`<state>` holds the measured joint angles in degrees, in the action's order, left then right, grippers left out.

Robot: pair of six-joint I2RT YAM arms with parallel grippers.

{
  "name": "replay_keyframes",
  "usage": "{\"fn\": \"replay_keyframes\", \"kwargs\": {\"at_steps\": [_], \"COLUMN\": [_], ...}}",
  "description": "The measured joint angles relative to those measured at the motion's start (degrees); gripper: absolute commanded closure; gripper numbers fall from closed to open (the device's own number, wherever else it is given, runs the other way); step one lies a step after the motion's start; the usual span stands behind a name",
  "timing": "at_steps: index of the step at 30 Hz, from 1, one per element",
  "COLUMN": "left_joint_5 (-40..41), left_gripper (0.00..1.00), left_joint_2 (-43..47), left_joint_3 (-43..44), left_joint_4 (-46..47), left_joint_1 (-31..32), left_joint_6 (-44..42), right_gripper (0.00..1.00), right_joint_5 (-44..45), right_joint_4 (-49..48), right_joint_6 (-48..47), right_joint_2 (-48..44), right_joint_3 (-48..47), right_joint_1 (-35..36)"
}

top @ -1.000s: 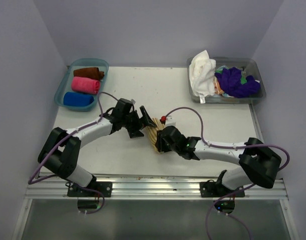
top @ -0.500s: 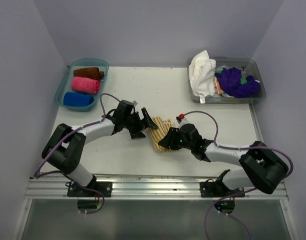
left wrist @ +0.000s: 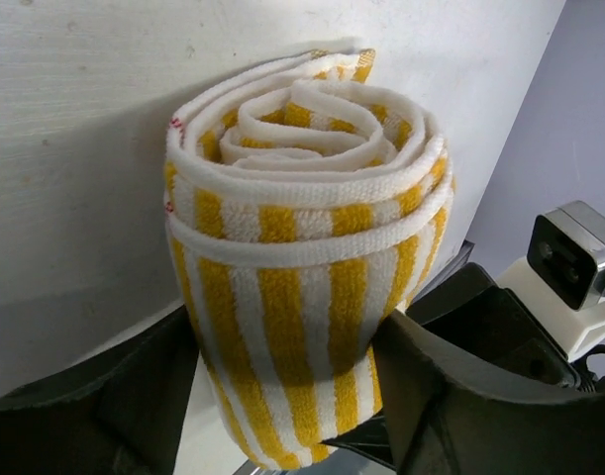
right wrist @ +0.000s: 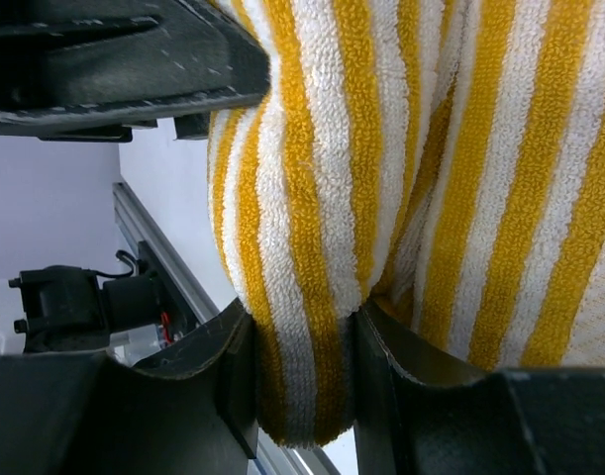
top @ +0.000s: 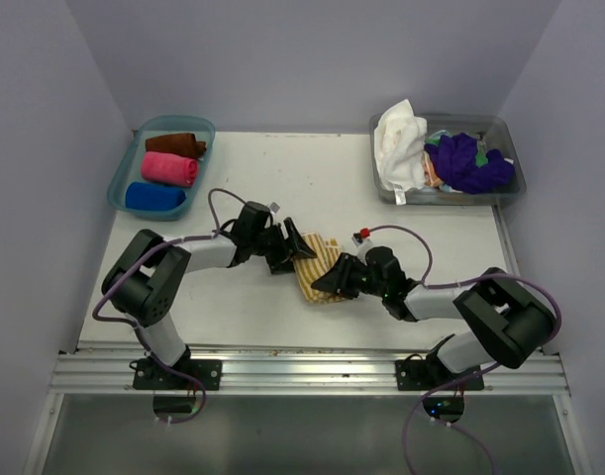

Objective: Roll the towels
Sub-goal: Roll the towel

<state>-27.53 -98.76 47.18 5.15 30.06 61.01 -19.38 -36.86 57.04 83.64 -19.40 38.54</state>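
A mustard-yellow towel with white stripes (top: 319,265) lies rolled near the table's middle. In the left wrist view its spiral end (left wrist: 302,198) faces the camera. My left gripper (top: 288,249) (left wrist: 282,332) straddles the roll, and both fingers are closing in on its sides. My right gripper (top: 334,278) (right wrist: 302,327) comes in from the other side and is shut on a folded outer layer of the same towel (right wrist: 431,148). Most of the roll shows between the two grippers in the top view.
A blue tray (top: 124,178) at the back left holds rolled brown (top: 175,144), pink (top: 169,168) and blue (top: 154,197) towels. A grey bin (top: 451,198) at the back right holds loose white (top: 399,143) and purple (top: 467,161) towels. Walls close in on both sides.
My left gripper has slid right onto the roll and its jaws have narrowed around it. My right gripper has kept its hold, staying at about the same height over the table. The towel now lies flatter.
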Motion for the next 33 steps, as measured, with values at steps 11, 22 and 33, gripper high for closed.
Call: {"fn": "replay_keyframes", "kwargs": {"at_steps": [11, 22, 33], "left_joint_5": [0.79, 14.34, 17.14], "left_gripper": [0.76, 0.77, 0.77], "left_joint_2": [-0.5, 13.14, 11.54], "left_joint_3": [0.52, -4.04, -2.27], "left_joint_4": [1.11, -11.45, -16.2], "left_joint_1": [0.79, 1.9, 3.45], "left_joint_6": [2.49, 6.12, 6.97], "right_gripper": [0.25, 0.18, 0.17], "right_joint_5": [3.26, 19.8, 44.83], "right_joint_4": [22.97, 51.36, 62.25], "right_joint_6": [-6.93, -18.8, -32.0], "right_joint_2": [-2.86, -10.19, 0.33], "right_joint_3": [-10.34, -24.92, -40.35], "right_joint_1": [0.5, 7.1, 30.4]}}
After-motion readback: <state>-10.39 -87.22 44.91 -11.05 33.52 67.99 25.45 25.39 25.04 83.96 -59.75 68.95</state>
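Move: The striped towel roll lies between both hands, running forward and back. The left hand straddles its far half from the left: the roll's middle is some 4 cm back and 3 cm right, about 1 cm below. Its flat loose flap is roughly 7 cm right, 1 cm back and 3 cm below. The right hand already pinches the near end, with the roll's middle about 4 cm ahead, straight in front and 1 cm below. The left fingers close firmly round the far half of the striped roll, then carry it left about 4 cm and slightly back in a low hop, tilting it a little and turning it counter-clockwise. Meanwhile the right fingers open and let go of the near end; that hand slips some 2 cm right, rises about 7 cm, then swings left and back over the roll as its wrist tips the fingers steeply down. ##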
